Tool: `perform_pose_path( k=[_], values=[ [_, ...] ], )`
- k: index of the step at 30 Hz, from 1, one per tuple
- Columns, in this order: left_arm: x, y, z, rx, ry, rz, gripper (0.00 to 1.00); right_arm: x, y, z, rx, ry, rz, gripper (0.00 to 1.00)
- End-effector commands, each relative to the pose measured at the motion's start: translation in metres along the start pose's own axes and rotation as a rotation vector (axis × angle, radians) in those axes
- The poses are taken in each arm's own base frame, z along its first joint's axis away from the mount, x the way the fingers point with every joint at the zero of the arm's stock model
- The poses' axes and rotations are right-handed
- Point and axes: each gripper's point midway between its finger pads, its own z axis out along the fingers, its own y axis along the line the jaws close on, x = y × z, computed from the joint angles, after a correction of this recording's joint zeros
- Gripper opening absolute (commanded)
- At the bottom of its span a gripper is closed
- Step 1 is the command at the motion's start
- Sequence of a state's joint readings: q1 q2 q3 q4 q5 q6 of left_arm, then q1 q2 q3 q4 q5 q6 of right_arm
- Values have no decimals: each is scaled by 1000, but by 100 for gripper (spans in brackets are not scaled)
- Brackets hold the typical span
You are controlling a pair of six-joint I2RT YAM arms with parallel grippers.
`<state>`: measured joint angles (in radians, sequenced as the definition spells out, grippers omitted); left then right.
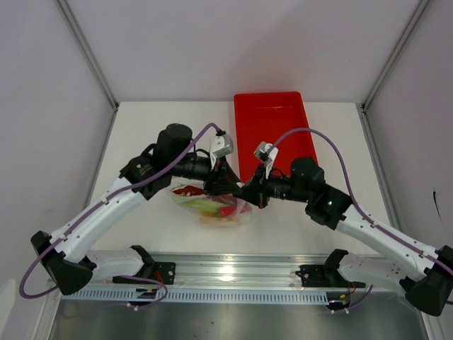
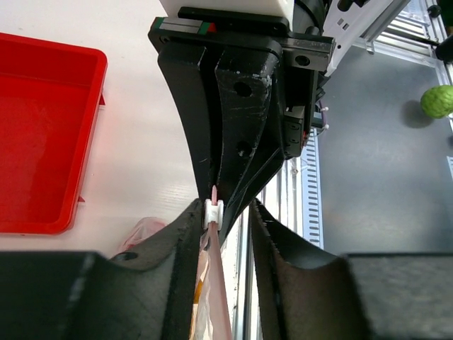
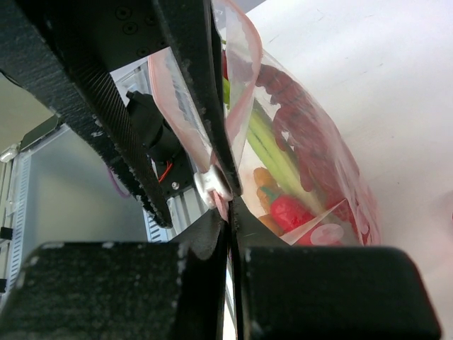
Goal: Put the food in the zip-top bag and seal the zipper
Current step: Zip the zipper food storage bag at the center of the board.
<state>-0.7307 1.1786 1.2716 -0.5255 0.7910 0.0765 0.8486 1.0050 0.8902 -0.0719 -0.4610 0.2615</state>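
Observation:
The zip-top bag (image 1: 212, 205) hangs by its zipper above the table between my arms with the food inside. Through its clear wall I see the red lobster (image 3: 304, 131), the green stalk (image 3: 272, 152) and small orange pieces (image 3: 263, 178). My right gripper (image 3: 230, 216) is shut on the end of the pinkish zipper (image 2: 216, 283), just beyond the white slider (image 2: 214, 212). My left gripper (image 2: 228, 209) straddles the zipper at the slider. The strip rests against its left finger (image 2: 177, 269), and the other finger (image 2: 283, 269) stands apart from it. From above, the two grippers (image 1: 237, 188) meet over the bag's right end.
The red tray (image 1: 272, 134) stands behind the grippers at the back of the table. An aluminium rail (image 1: 226, 273) runs along the near edge. A green ball (image 2: 437, 100) lies on the grey floor beyond the rail.

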Motion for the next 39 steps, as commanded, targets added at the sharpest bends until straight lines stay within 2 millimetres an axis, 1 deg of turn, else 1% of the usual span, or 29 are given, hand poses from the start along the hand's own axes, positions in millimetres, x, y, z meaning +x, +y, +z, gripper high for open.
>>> perform_pose_path(
  k=[1, 5, 6, 8, 9, 11, 12, 13, 17, 20, 24, 27, 29, 30, 32, 33, 36, 37, 38, 39],
  values=[
    [-5, -2, 2, 30, -21, 6, 34, -23, 9, -1, -22, -62, -34, 0],
    [-2, -1, 3, 31, -10, -5, 26, -23, 6, 0, -8, -65, -28, 0],
    [-2, -2, 3, 31, -8, -8, 22, -24, 7, -1, -10, -73, -29, 0],
    [1, 1, 3, 19, 1, -15, 17, -25, 6, -2, -1, -81, -24, 0],
    [3, 2, 4, 12, 8, -26, 12, -26, 7, -1, -6, -85, -20, 0],
    [6, 5, 4, 2, 14, -37, 8, -26, 7, 0, -12, -91, -11, 0],
    [7, 6, 3, -2, 20, -49, 2, -31, 9, 1, -16, -114, -6, 0],
    [10, 6, 4, -6, 27, -57, 1, -33, 8, 0, -12, -126, -3, 0],
    [12, 9, 0, -38, 27, -68, 1, -36, 3, -3, 23, -169, 25, 0],
    [12, 10, -7, -68, 26, -77, 1, -35, -3, -4, 56, -186, 47, 0],
    [14, 10, -17, -111, 29, -86, 1, -39, -10, -5, 99, -224, 80, 0],
    [23, 12, -22, -138, 51, -111, 1, -40, -14, -7, 120, -241, 96, 0],
    [24, 11, -28, -158, 47, -114, 1, -41, -19, -9, 147, -255, 101, 0],
    [29, 14, -30, -174, 51, -125, 0, -42, -18, -10, 150, -260, 104, 0],
    [30, 16, -36, -212, 40, -129, 0, -43, -21, -11, 164, -265, 108, 0],
    [35, 17, -37, -220, 49, -142, 0, -44, -22, -11, 169, -272, 115, 0],
    [35, 15, -40, -222, 43, -132, 1, -44, -15, -9, 122, -265, 106, 0],
    [34, 14, -40, -219, 38, -130, 0, -40, -13, -4, 94, -239, 95, 0],
    [32, 13, -39, -204, 37, -130, 1, -31, -5, 0, 36, -185, 87, 0],
    [26, 10, -39, -192, 24, -123, 1, -34, 0, 1, 5, -167, 75, 0]
  ],
)
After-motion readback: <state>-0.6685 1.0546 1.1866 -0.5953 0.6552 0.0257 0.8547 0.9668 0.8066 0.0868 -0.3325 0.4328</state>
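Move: The bag's white slider sits between my open left fingertips, about 1 cm ahead of the hand point and 1 cm to its right, level in height. It lies some 2 cm left of my right fingertips and 1 cm back, where they pinch the zipper's end. From my left hand, the food in the bag lies roughly 12 cm below and 8 cm to the left, about 1 cm ahead; the red tray's middle is some 25 cm ahead, 13 cm right and 14 cm below. I close my left fingers on the slider, easing about 1 cm forward, then draw it left along the zipper, away from my right fingertips, by some 4 cm, sinking a little and turning about 10 degrees counter-clockwise. My right hand keeps its pinch on the zipper's end, shifting about 1.5 cm forward and 1 cm up as it tilts slightly and turns clockwise. ##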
